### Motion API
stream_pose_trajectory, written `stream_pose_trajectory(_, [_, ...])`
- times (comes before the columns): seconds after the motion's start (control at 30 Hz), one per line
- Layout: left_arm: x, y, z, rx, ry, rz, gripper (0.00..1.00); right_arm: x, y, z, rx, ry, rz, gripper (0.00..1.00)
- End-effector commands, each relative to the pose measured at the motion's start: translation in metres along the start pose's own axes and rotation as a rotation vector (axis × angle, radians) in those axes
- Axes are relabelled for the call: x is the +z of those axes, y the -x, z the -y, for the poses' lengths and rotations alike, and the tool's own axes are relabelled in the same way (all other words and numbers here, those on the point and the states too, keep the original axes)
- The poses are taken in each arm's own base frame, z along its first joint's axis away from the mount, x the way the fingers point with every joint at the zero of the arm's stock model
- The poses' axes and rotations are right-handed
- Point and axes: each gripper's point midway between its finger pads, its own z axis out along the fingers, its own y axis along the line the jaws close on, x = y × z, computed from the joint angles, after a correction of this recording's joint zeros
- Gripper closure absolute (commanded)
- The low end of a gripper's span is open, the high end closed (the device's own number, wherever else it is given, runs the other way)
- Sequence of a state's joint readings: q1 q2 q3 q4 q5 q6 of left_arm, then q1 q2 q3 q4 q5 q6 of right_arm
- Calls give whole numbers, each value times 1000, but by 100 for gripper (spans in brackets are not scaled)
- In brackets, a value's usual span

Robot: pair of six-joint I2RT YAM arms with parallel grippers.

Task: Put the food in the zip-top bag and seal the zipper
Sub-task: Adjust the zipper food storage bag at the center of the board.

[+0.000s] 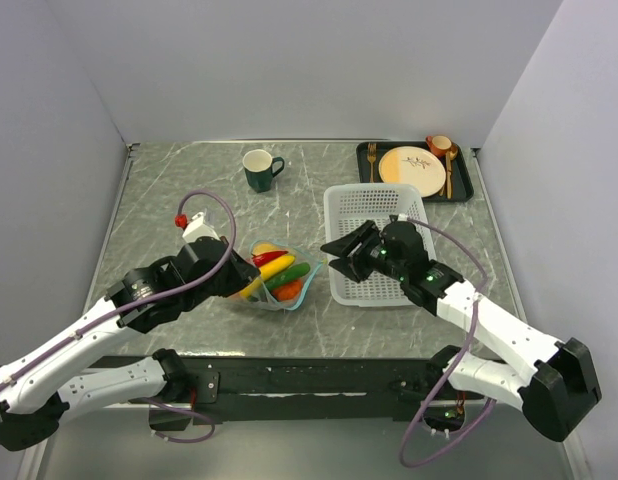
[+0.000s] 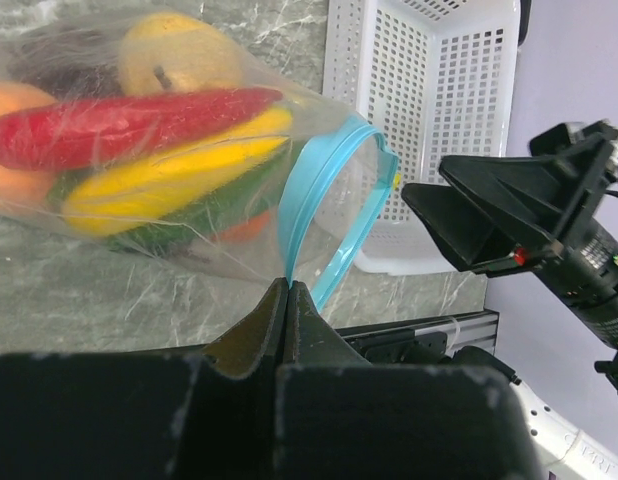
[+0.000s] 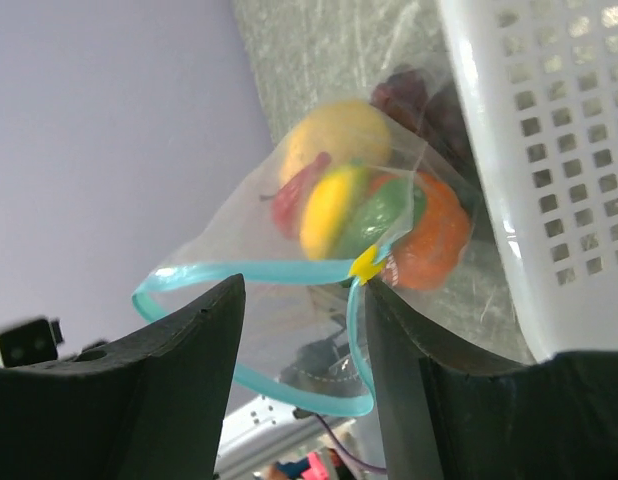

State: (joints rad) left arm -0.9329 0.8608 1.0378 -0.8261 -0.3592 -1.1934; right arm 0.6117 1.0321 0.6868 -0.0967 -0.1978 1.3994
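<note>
The zip-top bag (image 1: pixel 277 272) lies on its side mid-table, lifted at its mouth, with the food inside. Through the clear plastic I see a red chili (image 2: pixel 119 125), banana (image 2: pixel 179 170), lemon (image 2: pixel 179 55) and green pepper (image 3: pixel 381 213), plus an orange (image 3: pixel 436 235). The teal zipper (image 2: pixel 324 190) gapes in an open loop. My left gripper (image 2: pixel 288 285) is shut on the zipper's near end. My right gripper (image 3: pixel 307 285) is open, its fingers either side of the mouth loop next to a yellow slider (image 3: pixel 366 263), in the top view (image 1: pixel 336 255) just right of the bag.
A white mesh basket (image 1: pixel 379 215) stands right of the bag, under my right wrist. At the back are a dark green mug (image 1: pixel 259 170) and a black tray (image 1: pixel 467 180) with a plate and cutlery. The table's front edge runs just below the bag.
</note>
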Motion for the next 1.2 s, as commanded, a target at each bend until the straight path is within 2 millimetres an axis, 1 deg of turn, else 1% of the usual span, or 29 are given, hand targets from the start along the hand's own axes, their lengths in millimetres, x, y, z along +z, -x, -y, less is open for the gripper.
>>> stream_pose_trajectory(0.0, [-3,6,16,-27,-62,18,99,5,4,-13,115,-7,10,43])
stream_pose_trajectory(0.13, [-1,6,18,-28,-70,20,99,6,2,-12,138,-21,2,44])
stream_pose_trajectory(0.17, [-1,5,20,-26,-72,17,99,6,3,-14,142,-17,3,44])
stream_pose_trajectory(0.23, [0,5,19,-21,-65,15,99,7,4,-12,150,-28,15,45])
stream_pose_trajectory(0.3, [0,5,20,-18,-67,13,99,10,5,-7,167,-55,20,46])
stream_pose_trajectory(0.4, [1,4,20,-15,-67,10,99,15,4,-9,165,-51,7,46])
stream_pose_trajectory(0.5, [2,3,21,-20,-74,6,99,22,1,-5,163,-73,-11,47])
stream_pose_trajectory(0.7, [-1,6,22,-32,-85,16,99,31,-4,1,161,-87,-37,51])
stream_pose_trajectory(0.77, [-2,5,23,-30,-91,14,99,33,-6,0,153,-81,-41,58])
stream_pose_trajectory(0.9, [2,3,23,-18,-82,5,99,36,-9,-7,135,-65,-57,65])
stream_pose_trajectory(0.97, [3,1,24,-15,-84,-3,99,37,-10,-10,123,-63,-61,73])
stream_pose_trajectory(1.0, [3,1,24,-15,-87,-3,99,38,-9,-10,117,-61,-62,81])
stream_pose_trajectory(1.07, [3,0,25,-15,-91,-7,99,39,-9,-13,96,-49,-59,90])
stream_pose_trajectory(1.1, [3,0,24,-14,-91,-8,99,39,-7,-15,86,-39,-58,100])
stream_pose_trajectory(1.13, [3,-1,23,-12,-89,-11,99,40,-5,-20,53,-20,-54,100])
stream_pose_trajectory(1.17, [2,-3,21,-11,-87,-17,99,41,-1,-20,46,-26,-47,100])
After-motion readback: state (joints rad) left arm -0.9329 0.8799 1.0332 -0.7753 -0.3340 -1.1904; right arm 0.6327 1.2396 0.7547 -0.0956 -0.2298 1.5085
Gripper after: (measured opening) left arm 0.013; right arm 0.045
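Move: The right hand, fingers about half open, is at the corner of the zip-top bag's mouth with the yellow slider, which lies about 3 cm to its left, 1 cm ahead and 4 cm below. The cucumber in the bag is about 10 cm left and 5 cm back, the orange fruit 10 cm left and 8 cm back, and the white basket's middle 13 cm right and 3 cm ahead, all 11 to 14 cm below. From the left hand the slider is some 13 cm right, 3 cm ahead and 6 cm lower. The right hand sinks about 4 cm in two short stages while its fingers tip some 10 degrees further down, then eases 2 to 3 cm left and slightly forward onto the slider corner of the zip-top bag, and in the last third its half-open fingers shut and pinch the blue zipper rim there. The left hand meanwhile keeps its pinch on the near side of the rim, drifting only about 1 cm to the right as it holds the mouth up. ##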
